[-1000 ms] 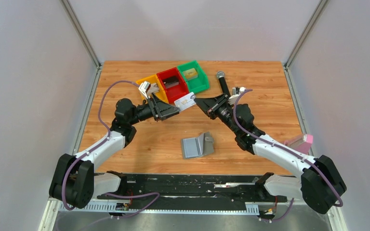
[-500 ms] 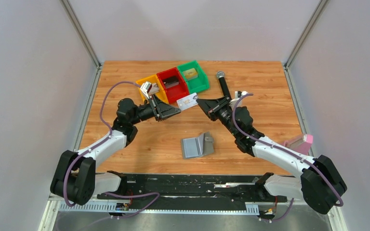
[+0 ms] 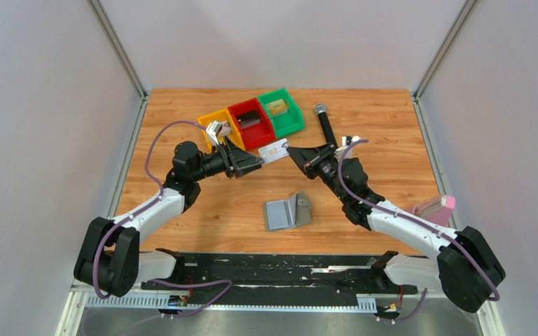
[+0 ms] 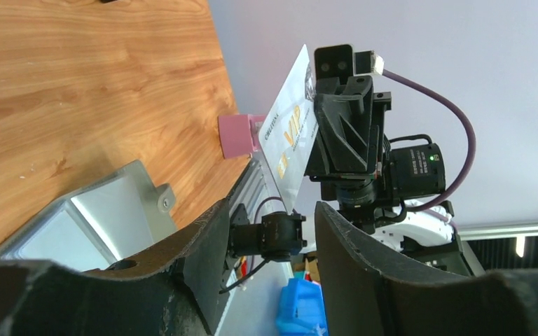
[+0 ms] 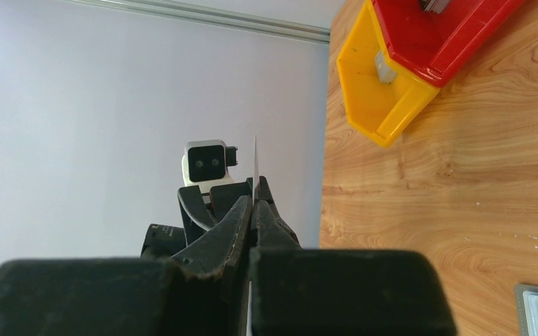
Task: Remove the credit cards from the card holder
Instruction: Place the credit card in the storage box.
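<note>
My right gripper (image 3: 288,148) is shut on a white credit card (image 3: 274,150) printed "VIP", holding it in the air in front of the bins. The right wrist view shows this card (image 5: 255,159) edge-on between the pressed-together fingertips (image 5: 265,203). My left gripper (image 3: 254,163) faces it, open. In the left wrist view the card (image 4: 288,140) hangs just beyond the gap of my left gripper (image 4: 272,222), with nothing between the fingers. The grey card holder (image 3: 287,211) lies open on the table between the arms, and it also shows as the card holder (image 4: 91,217) in the left wrist view.
Yellow (image 3: 218,120), red (image 3: 250,123) and green (image 3: 281,110) bins stand in a row at the back; the green and red ones hold something. A black cylinder (image 3: 326,123) lies right of them. A pink object (image 3: 438,206) sits at the table's right edge.
Both arms have shifted only slightly; the card stays pinched in the right gripper, and the left gripper stands as open as a second ago, just short of the card.
</note>
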### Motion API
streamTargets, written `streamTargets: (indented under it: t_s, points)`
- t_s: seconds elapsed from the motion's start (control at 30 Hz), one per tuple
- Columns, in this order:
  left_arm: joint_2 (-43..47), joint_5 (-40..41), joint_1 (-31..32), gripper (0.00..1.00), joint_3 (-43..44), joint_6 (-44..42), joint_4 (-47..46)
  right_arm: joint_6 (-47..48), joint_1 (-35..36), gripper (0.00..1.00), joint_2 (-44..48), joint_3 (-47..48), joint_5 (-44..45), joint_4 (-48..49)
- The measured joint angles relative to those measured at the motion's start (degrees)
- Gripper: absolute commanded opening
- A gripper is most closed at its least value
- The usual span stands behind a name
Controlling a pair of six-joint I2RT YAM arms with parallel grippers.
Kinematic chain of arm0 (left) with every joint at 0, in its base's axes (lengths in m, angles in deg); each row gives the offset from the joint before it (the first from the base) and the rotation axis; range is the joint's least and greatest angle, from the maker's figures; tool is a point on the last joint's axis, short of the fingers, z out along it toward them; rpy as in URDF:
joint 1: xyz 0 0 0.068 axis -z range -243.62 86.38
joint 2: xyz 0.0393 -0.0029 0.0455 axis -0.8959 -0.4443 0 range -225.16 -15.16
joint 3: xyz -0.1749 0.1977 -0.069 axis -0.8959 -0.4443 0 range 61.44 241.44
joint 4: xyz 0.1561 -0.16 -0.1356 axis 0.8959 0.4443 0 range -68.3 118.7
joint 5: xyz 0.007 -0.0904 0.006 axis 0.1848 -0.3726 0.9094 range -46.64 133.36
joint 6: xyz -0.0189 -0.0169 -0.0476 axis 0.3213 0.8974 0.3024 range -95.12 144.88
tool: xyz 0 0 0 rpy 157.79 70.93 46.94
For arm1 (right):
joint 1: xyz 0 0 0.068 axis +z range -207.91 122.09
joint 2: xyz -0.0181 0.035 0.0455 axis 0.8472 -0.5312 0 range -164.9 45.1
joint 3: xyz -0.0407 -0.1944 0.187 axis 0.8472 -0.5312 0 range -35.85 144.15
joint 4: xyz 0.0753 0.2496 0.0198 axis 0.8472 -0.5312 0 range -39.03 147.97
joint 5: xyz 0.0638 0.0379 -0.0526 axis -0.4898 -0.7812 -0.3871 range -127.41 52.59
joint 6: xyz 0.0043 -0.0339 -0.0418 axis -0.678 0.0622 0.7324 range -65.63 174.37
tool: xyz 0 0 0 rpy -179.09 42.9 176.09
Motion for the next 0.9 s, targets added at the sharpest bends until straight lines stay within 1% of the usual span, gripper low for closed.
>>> streamTargets:
  t_s: [0.07,0.2,0.23,0.27,0.33,0.37,0.4,0.47,0.67,0.73,0.87,0.9]
  points:
    - [0.0,0.13,0.0,0.55,0.0,-0.09,0.57,-0.04,0.13,0.0,0.0,0.0,-0.02,-0.02]
    - [0.0,0.15,0.0,0.41,0.02,0.0,0.63,-0.13,0.55,0.0,-0.02,0.0,-0.04,0.02]
    - [0.0,0.17,0.0,0.33,0.02,0.04,0.63,-0.13,0.63,0.0,-0.02,0.0,-0.07,0.02]
    - [0.0,0.17,0.0,0.29,0.07,0.11,0.61,-0.13,0.68,0.0,-0.02,0.0,-0.07,0.02]
    - [-0.02,0.13,0.0,0.16,0.24,0.55,0.35,-0.13,0.72,0.0,-0.02,0.0,-0.09,0.02]
    - [-0.04,0.15,0.0,0.14,0.26,0.83,-0.04,-0.15,0.72,0.0,-0.02,0.0,-0.15,0.02]
    - [-0.07,0.15,0.0,0.08,0.28,1.09,-0.5,-0.13,0.72,0.01,-0.02,0.0,-0.22,0.04]
    - [-0.11,0.2,0.0,0.0,0.31,1.57,-1.11,-0.13,0.7,0.02,-0.07,0.0,-0.42,0.09]
    - [-0.33,0.26,-0.31,0.0,0.55,1.66,-0.98,-0.11,0.48,0.07,-1.4,0.0,-0.94,0.2]
    - [-0.37,0.17,-0.61,0.0,0.61,1.49,-0.63,-0.11,0.42,0.1,-1.99,-0.02,-1.22,0.26]
    - [-0.37,0.04,-1.31,0.0,1.44,0.09,1.9,0.07,0.46,0.32,-2.12,-0.42,-2.29,0.42]
    - [-0.37,0.02,-1.51,0.0,1.92,-0.42,2.69,0.26,0.52,0.36,-2.14,-0.46,-2.58,0.33]
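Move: Just ahead and to the right of the left hand's parted fingers, the credit card's middle lies about 4 cm right and 2 cm forward at their height; from the right hand, which still grips its other end, it is some 4 cm left and 1 cm back. From the left hand, the card holder lies roughly 7 cm right, 3 cm back; the red box 27 cm ahead, 3 cm left; the yellow box 24 cm ahead, 12 cm left, all some 20 cm lower. Closing from about half open to fully shut, the left fingers pinch the near edge of the credit card while that hand all but stays in place, then edge about 1 cm forward. Once they are shut, the right fingers open about a quarter and let go of the far end, that hand sinking some 1.5 cm and shifting about 1 cm left. ##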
